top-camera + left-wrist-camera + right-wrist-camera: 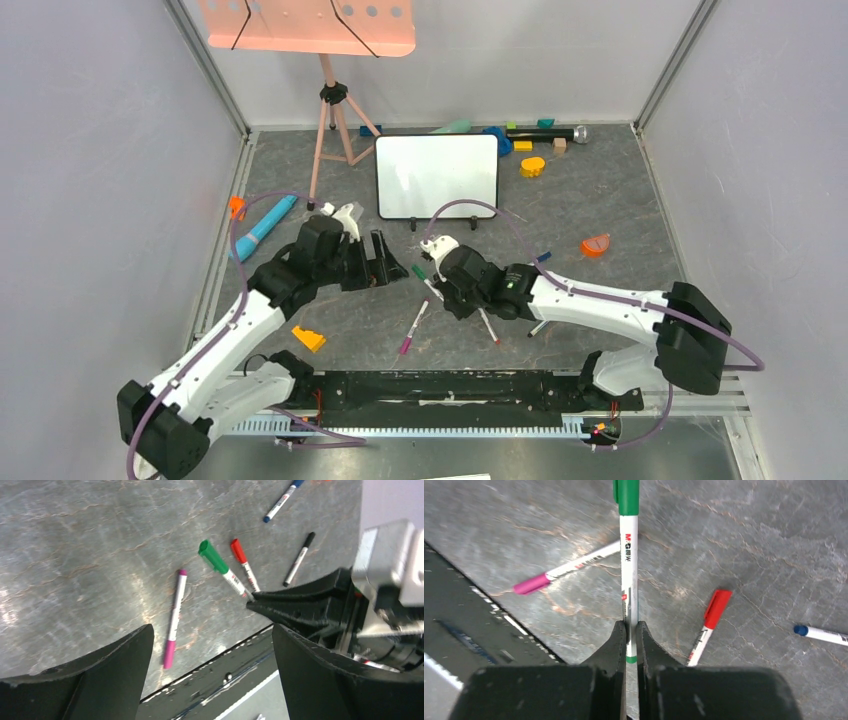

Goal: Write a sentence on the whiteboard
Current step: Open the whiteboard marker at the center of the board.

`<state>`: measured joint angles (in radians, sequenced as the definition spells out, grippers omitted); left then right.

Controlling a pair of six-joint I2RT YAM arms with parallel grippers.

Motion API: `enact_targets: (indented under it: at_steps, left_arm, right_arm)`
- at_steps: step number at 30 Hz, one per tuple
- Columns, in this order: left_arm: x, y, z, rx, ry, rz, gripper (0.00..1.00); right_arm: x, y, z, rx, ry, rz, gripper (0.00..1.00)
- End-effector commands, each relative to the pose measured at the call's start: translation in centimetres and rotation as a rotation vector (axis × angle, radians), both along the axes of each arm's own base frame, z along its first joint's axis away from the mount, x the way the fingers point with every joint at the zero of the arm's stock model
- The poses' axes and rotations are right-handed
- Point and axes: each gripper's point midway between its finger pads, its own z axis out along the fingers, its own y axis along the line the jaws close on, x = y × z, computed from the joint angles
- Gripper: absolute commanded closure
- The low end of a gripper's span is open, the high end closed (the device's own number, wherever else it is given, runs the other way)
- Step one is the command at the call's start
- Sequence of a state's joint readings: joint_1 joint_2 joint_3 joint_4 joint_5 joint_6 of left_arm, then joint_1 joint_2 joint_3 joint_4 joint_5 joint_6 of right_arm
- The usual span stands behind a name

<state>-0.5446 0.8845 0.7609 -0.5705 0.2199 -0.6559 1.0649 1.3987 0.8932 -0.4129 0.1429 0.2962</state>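
The whiteboard (437, 175) stands upright at the back middle of the table. Its face is plain white, and the sentence is not in view. My right gripper (631, 627) is shut on the white barrel of a capped green marker (629, 555), close to its tail end. In the top view this green marker (424, 277) points away from the right gripper (438, 287), low over the table in front of the board. I cannot tell whether it touches the table. My left gripper (212, 630) is open with nothing between its fingers. It sits just left of the right gripper (260, 600).
On the table lie a pink marker (413, 328), a red marker (711, 617), a blue marker (819, 634) and a black marker (299, 560). A salmon tray (300, 25) stands on a tripod (335, 120). There are also a teal tube (265, 228), an orange wedge (308, 338) and toys (532, 166).
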Motion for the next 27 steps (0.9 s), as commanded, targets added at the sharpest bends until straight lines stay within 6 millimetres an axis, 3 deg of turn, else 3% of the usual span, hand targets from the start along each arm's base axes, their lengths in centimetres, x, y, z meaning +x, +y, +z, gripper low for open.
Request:
enact_targets:
  at_steps: [1,4,7,11,17,21,24,27]
  left_arm:
    - [1.3,-2.6,3.3,-0.172,0.063,0.010,0.12]
    - [1.9,-3.6,3.2,-0.286,0.138,0.011,0.22]
    - [2.4,-3.8,2.5,-0.368,0.221,0.054,0.26]
    - [3.0,-3.9,2.5,-0.431,0.243,0.070,0.30]
    - [3.0,-3.9,2.2,-0.431,0.257,0.086,0.29]
    - [3.0,-4.0,2.3,-0.448,0.262,0.084,0.41]
    - [2.8,-4.0,1.9,-0.445,0.275,0.087,0.42]
    - [2.7,-3.9,1.7,-0.451,0.269,0.086,0.61]
  right_arm:
    - [-0.6,2.6,4.0,0.135,0.009,0.064,1.00]
    - [-0.9,3.6,5.7,0.194,0.007,0.100,1.00]
    - [-1.2,4.5,7.1,0.252,-0.004,0.140,1.00]
    - [-1.1,4.7,7.8,0.271,-0.020,0.149,1.00]
    - [-0.9,5.3,8.6,0.288,-0.034,0.169,1.00]
    - [-0.7,5.6,9.1,0.293,-0.048,0.178,1.00]
    - [-0.5,5.9,9.6,0.297,-0.058,0.186,1.00]
    - [-0.3,6.1,9.5,0.290,-0.060,0.188,1.00]
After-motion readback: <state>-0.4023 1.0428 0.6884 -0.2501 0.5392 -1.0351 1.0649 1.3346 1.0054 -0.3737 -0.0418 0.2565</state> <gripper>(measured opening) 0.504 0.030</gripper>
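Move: The right hand already holds the green marker near its tail, clear of the table. The marker's green cap lies about 6 cm ahead of and 6 cm left of that hand, roughly 1 cm above it. From the open left hand the cap is about 3 cm ahead, 7 cm to the right and 8 cm lower. On the table, some 8 cm below the right hand, the magenta marker lies about 8 cm left and 2 cm back, the red one about 8 cm right, level with it. The right hand keeps its pinch on the green marker's tail end and lifts it about 7 cm while carrying it some 5 cm left, tilting a little, so that the cap comes up to the left gripper. The left hand reaches about 3 cm forward and 3 to 4 cm right to meet the cap, its wrist rolling left side down and tipping nose down, nearly 30 degrees in all, as its fingers narrow from wide open to about half around the cap without yet closing tight. ##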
